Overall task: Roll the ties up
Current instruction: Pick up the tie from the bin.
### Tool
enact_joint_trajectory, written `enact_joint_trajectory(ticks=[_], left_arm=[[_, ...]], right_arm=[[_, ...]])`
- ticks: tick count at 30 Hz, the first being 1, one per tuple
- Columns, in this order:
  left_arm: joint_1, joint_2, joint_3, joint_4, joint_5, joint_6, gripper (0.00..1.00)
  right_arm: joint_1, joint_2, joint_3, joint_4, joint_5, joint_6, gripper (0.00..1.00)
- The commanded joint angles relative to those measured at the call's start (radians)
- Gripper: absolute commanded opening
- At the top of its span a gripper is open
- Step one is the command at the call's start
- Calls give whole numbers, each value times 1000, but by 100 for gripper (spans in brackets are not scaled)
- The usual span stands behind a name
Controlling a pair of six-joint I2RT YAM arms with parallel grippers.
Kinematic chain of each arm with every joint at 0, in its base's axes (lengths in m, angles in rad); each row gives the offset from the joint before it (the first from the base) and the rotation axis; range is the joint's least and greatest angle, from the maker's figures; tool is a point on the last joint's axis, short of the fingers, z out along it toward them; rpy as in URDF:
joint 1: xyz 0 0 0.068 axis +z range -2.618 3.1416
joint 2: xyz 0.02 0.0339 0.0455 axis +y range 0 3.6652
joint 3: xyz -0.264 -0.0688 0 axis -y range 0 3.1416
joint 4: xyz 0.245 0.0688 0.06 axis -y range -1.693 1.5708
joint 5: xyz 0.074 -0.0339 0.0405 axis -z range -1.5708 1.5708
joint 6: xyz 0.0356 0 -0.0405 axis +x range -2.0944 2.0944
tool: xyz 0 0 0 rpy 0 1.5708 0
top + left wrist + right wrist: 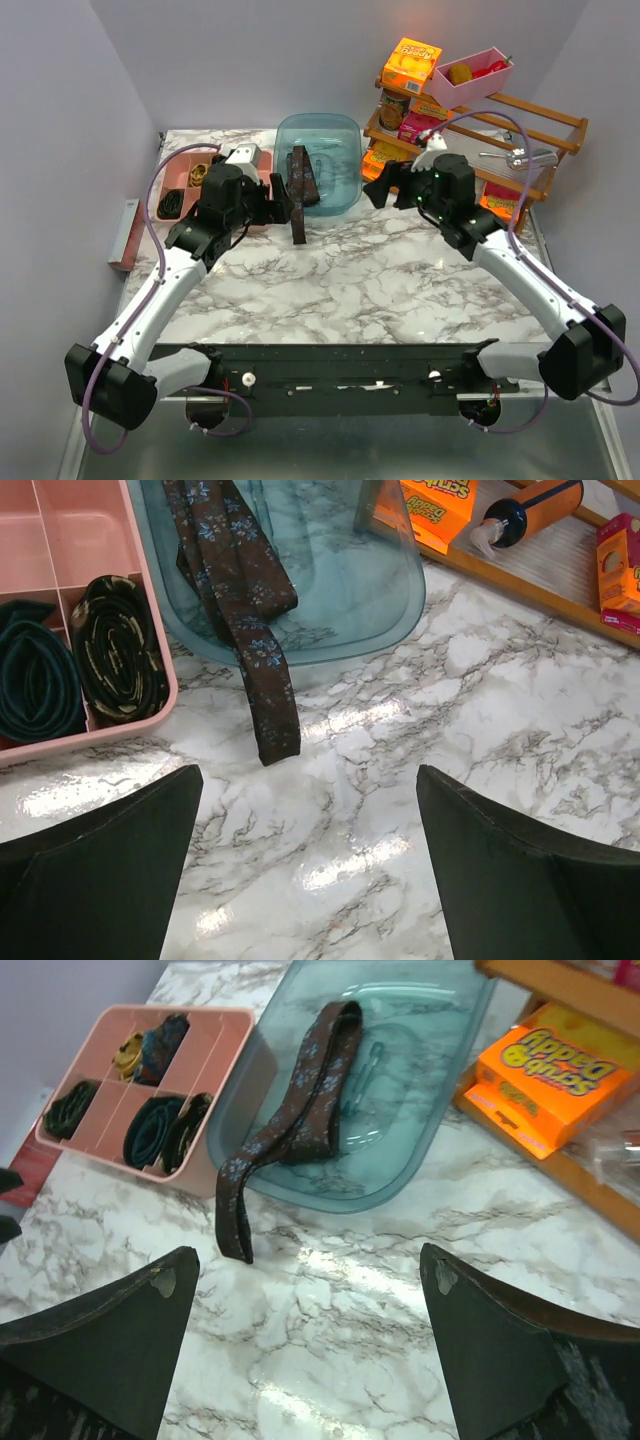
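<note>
A dark brown patterned tie (298, 195) (262, 670) (290, 1110) lies partly in a clear teal bin (345, 135) (395, 600) (430, 1140). It drapes over the bin's near rim, and its narrow end rests on the marble. Rolled ties (115, 645) (165, 1130) sit as dark coils in a pink divided tray (182, 158) (85, 535) (215, 1040). My left gripper (280, 203) (310, 770) hovers open well above the tie's loose end. To the right of the bin my right gripper (375, 190) (310, 1250) is open too, holding nothing.
A wooden rack (545, 125) with orange boxes (545, 1070) (440, 510), a pink bin and utensils stands at the back right, close behind the right arm. The pink tray touches the teal bin's left side. Walls close in the table on the left and at the back.
</note>
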Motion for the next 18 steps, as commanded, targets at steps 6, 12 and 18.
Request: enact_joint_trajectory(ticks=[6,12,18], left_arm=[[36,39,-76,45,160,-87,99],[69,30,-83,40,165,-72,99],[117,2,-90,16,165,-40,99]], right_arm=[[157,301,61,81,-181,-44,100],[176,459,50,273,-321,39,100],[205,571,76,403,-398,120,100]])
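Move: The brown tie's free end hangs over the near rim of the blue bin, about 3 cm to the right of the left gripper, roughly 4 cm ahead and some 22 cm below. From the left gripper, the bin's middle is about 23 cm ahead and 8 cm right, and the pink tray some 17 cm ahead and 20 cm left, both about as low. From the right gripper, that tie end is some 19 cm left, 3 cm ahead and 24 cm below. Sweep the right gripper down and left together, about 15 cm each way, in front of the bin towards the tie's hanging end, swinging it some 25 degrees counter-clockwise and tipping the fingers further down. Meanwhile sink the left gripper about 5 cm towards the same end, tip it roughly 10 degrees down and let it hover. Keep both wide open, touching nothing. ##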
